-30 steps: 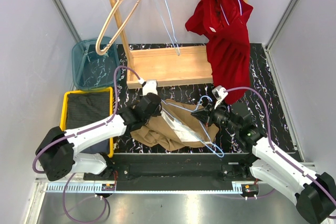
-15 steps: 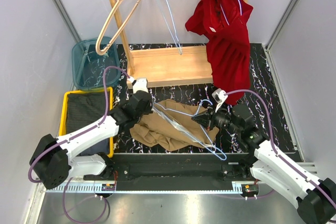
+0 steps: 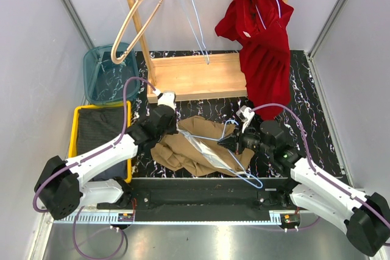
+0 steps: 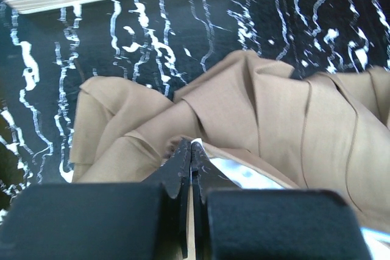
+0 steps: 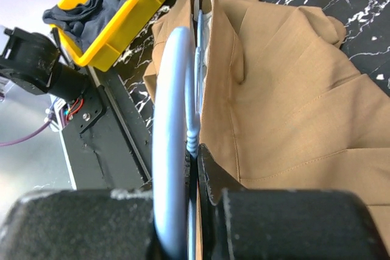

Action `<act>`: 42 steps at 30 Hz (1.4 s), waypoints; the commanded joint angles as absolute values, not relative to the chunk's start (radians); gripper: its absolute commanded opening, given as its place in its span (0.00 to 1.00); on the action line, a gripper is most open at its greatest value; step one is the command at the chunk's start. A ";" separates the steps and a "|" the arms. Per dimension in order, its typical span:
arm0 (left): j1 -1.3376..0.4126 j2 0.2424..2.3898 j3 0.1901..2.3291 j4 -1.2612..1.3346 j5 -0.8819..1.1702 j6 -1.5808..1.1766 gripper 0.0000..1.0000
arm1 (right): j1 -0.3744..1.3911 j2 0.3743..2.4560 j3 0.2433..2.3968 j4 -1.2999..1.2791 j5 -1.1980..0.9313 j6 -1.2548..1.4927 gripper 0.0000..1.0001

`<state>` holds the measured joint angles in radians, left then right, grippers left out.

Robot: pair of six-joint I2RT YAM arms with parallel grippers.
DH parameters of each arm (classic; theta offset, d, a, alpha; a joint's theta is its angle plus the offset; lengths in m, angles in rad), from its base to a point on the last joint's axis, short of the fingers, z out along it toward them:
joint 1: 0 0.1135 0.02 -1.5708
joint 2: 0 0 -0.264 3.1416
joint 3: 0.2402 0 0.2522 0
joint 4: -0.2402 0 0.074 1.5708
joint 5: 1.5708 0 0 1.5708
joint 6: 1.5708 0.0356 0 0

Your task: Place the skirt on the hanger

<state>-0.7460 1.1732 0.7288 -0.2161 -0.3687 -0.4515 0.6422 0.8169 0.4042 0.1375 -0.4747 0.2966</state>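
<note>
The tan skirt (image 3: 189, 144) lies crumpled on the black marbled table in front of the wooden rack base, with its pale lining showing. It also shows in the left wrist view (image 4: 268, 108) and the right wrist view (image 5: 286, 89). My left gripper (image 3: 166, 133) (image 4: 191, 153) is shut on the skirt's waistband edge at its left. My right gripper (image 3: 234, 143) (image 5: 196, 150) is shut on the neck of a light blue wire hanger (image 3: 228, 156) (image 5: 170, 126), whose frame lies across the skirt, one arm reaching into the opening.
A wooden rack base (image 3: 195, 76) stands behind the skirt. On the rail hang a red garment (image 3: 262, 35), a blue wire hanger (image 3: 194, 16) and a wooden hanger (image 3: 137, 19). A yellow bin (image 3: 76, 127) of dark clothes and a teal basket (image 3: 94, 77) are at the left.
My right gripper has moved left with the hanger, pushing it further across the skirt. My left gripper has shifted slightly back and left, still holding the waistband.
</note>
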 commanded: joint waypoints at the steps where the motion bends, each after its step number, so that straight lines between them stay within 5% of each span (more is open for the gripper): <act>1: -0.739 1.154 0.733 -0.160 -0.255 -0.388 0.00 | 0.663 0.825 0.451 0.187 -0.407 0.281 0.00; 19: -0.739 1.126 0.735 -0.163 -0.245 -0.371 0.00 | 0.664 0.742 0.456 0.161 -0.367 0.252 0.00; 42: -0.739 1.081 0.710 -0.037 0.143 -0.333 0.00 | 0.687 0.867 0.391 0.526 -0.362 0.337 0.00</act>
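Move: My right hand grips the hanger near its neck; the middle of the skirt's waist opening lies about 5 cm to its left, 3 cm back and some 8 cm below. My shut left fingers are close above the hanger's left end, which is roughly 2 cm back, 2 cm right and 2 cm lower, at the waistband's left corner. From this left hand, the middle of the waist opening is about 9 cm back and 14 cm right, slightly below. My left hand slides away from the hanger's left end, to the right and back about 6 cm in two stretches with a short rest between, staying shut and turning some 20 degrees clockwise, so its tips come over the hanger above the white lining. My right hand keeps its grip and carries the hanger forward and up about 3 cm each, first easing right, then left, its fingers tipping up a little. ##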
